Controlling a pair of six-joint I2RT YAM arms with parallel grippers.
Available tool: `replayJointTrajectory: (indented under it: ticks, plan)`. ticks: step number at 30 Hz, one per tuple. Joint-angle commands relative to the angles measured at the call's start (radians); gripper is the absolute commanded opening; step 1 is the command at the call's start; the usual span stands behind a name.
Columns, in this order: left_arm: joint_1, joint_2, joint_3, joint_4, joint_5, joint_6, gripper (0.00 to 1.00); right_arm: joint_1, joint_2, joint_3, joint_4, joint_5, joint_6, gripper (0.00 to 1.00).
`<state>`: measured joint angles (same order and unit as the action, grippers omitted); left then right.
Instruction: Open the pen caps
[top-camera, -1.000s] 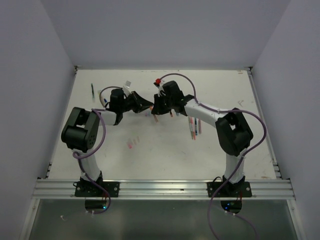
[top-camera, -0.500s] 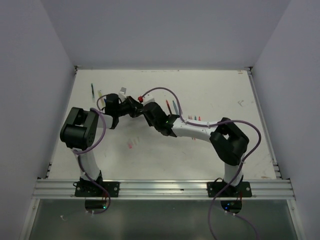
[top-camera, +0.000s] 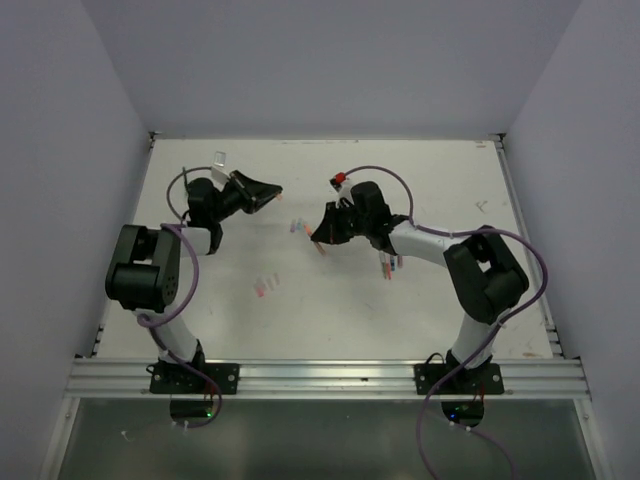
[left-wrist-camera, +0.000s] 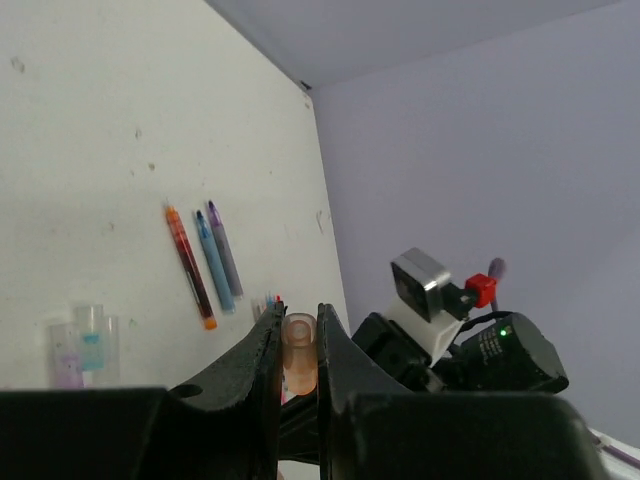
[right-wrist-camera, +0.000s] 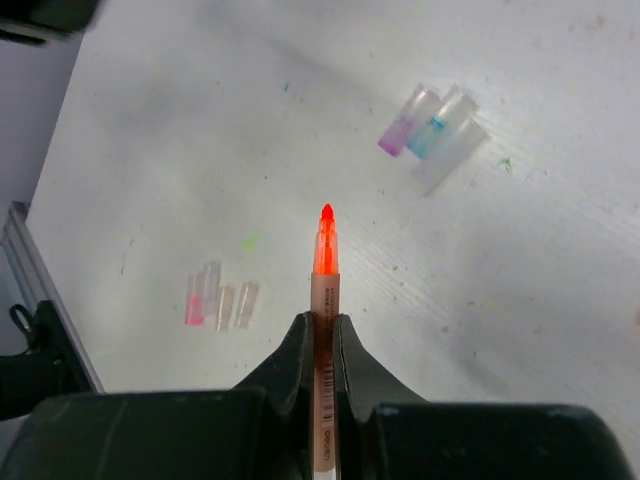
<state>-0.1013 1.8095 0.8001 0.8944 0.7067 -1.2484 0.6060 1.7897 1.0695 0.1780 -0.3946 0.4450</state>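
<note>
An orange translucent pen cap (left-wrist-camera: 298, 358) is pinched upright between the jaws of my left gripper (left-wrist-camera: 298, 326), off its pen. That left gripper (top-camera: 266, 191) hovers over the back left of the table. My right gripper (right-wrist-camera: 322, 328) is shut on an orange pen (right-wrist-camera: 325, 275) whose bare orange tip points away from the wrist, above the table. From above, the right gripper (top-camera: 319, 235) sits a short way right of the left one, with a clear gap between them. Loose caps (right-wrist-camera: 435, 130) in purple, teal and clear lie on the table below.
More loose caps, pink and clear (right-wrist-camera: 218, 300), lie near the pen tip. Three pens (left-wrist-camera: 208, 262), orange, blue and purple, lie side by side. In the top view these pens (top-camera: 390, 262) lie right of centre. Walls close the table on three sides.
The two grippers, close together at the table's middle before, have pulled apart: the left went back-left with the cap, the right went right with the pen.
</note>
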Motion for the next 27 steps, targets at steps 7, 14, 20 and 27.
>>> replayJointTrajectory:
  ticks: [7, 14, 20, 27]
  plan:
    - [0.017, -0.154, 0.126, -0.476, -0.214, 0.375, 0.00, -0.052, -0.030, 0.026, -0.141, -0.015, 0.009, 0.00]
    - [-0.023, -0.090, 0.192, -0.701, -0.340, 0.547, 0.00, -0.146, 0.013, 0.197, -0.360, 0.262, -0.139, 0.00]
    - [-0.064, -0.015, 0.205, -0.729, -0.380, 0.578, 0.00, -0.238, 0.095, 0.289, -0.407, 0.379, -0.189, 0.00]
    - [-0.083, 0.036, 0.212, -0.756, -0.420, 0.601, 0.07, -0.305, 0.209, 0.362, -0.422, 0.398, -0.218, 0.00]
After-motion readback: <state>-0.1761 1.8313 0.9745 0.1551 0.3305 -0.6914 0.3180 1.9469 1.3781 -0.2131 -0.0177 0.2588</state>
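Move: The left hand, holding the orange cap, has the three loose caps about 7 cm to its right, level fore-and-aft, 15 cm below; the red pen lies 19 cm right, 3 cm ahead. From the right hand, holding the uncapped orange pen, the purple pen lies roughly 12 cm ahead and 12 cm right, 10 cm below; at that depth, the blue pen is 3 cm left of it, the red pen 6 cm. Right carries its orange pen 20 cm right-forward towards the purple pen; left lifts, then lowers its cap 13 cm. ##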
